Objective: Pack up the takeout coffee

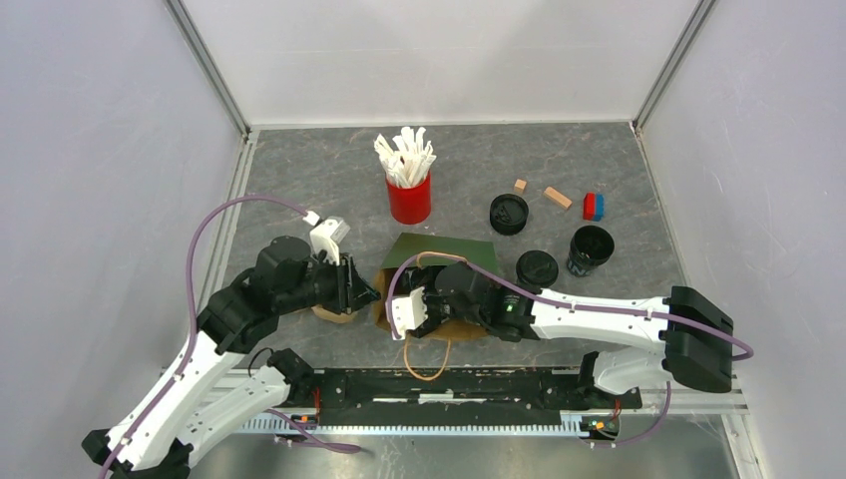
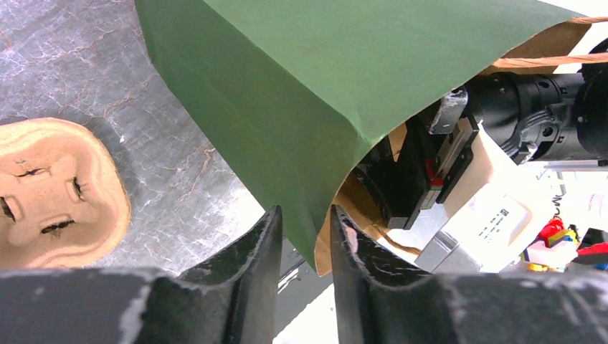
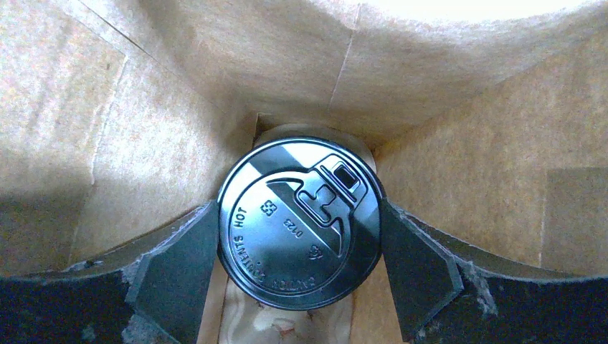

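Note:
Inside the green paper bag (image 1: 444,249), with brown paper walls all round, the takeout coffee (image 3: 297,222) shows only its flat black lid. My right gripper (image 3: 296,215) reaches into the bag's mouth, and both fingers (image 3: 179,265) press against the lid's sides, so it is shut on the cup. My left gripper (image 2: 306,211) is at the bag's left rim (image 1: 379,289). It is nearly shut, closing on the bag's folded edge (image 2: 323,236) between its fingers.
A cardboard cup carrier (image 2: 50,193) lies left of the bag. Behind stands a red cup of white sticks (image 1: 409,198). To the right are a loose black lid (image 1: 509,213), another black lid (image 1: 537,267), an open black cup (image 1: 591,249), wooden blocks (image 1: 557,198) and a red-blue block (image 1: 594,207).

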Motion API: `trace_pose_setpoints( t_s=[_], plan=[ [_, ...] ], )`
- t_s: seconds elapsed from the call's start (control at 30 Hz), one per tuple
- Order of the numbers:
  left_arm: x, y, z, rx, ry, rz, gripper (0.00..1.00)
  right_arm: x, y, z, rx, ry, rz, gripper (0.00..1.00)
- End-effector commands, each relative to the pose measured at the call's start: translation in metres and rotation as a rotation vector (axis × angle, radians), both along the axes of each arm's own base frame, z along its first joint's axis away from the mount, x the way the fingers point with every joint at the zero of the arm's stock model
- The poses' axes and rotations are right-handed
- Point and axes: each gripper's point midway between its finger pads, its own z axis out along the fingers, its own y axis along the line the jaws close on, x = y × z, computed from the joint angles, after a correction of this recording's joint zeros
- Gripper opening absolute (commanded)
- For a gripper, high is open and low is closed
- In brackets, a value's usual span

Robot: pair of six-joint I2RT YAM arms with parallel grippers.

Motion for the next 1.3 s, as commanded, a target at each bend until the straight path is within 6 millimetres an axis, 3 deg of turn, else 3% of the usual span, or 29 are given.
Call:
trace_pose_setpoints(
  t_s=[0.0,0.2,0.37,0.57,1.27],
  plan=[
    [0.002,-0.005,0.01,-0.054,-0.009,0.011,0.34,0.001,0.009,0.029,0.09,-0.012,0.008,0.83],
    [-0.001,-0.012,0.008,-0.075,0.003,-0.029,0.02,-0.002,0.014,0.028,0.103,-0.004,0.027,0.83],
    [-0.001,-0.012,0.01,-0.078,-0.005,-0.03,0.02,-0.001,0.016,0.026,0.098,-0.009,0.035,0.83],
    [0.0,-0.012,0.01,-0.08,-0.001,-0.02,0.02,0.001,0.013,0.008,0.038,-0.033,0.053,0.83],
    [0.003,-0.011,0.009,-0.068,0.006,0.0,0.02,0.019,0.014,-0.008,0.005,-0.037,0.056,0.84]
  ],
)
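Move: Deep in the tilted paper bag, the right hand already holds the lidded cup; the pulp carrier at the bag's bottom lies about 6 cm ahead, 1 cm left and 9 cm below. The other lidded cup stands some 20 cm to its right and 2 cm ahead, the red straw holder 16 cm ahead and 7 cm left. The left hand has the bag's left rim between its open fingers, about 1 cm right and 1 cm below; the loose carrier lies 4 cm ahead and 14 cm left on the table. Closing on the bag's left rim, the left fingers pinch it and then hold nearly still. Inside the bag the right hand keeps its grip round the lid, eases barely half a centimetre back and left, then reverses and carries the cup about 2 cm forward while sinking roughly 1 cm, towards the carrier. ##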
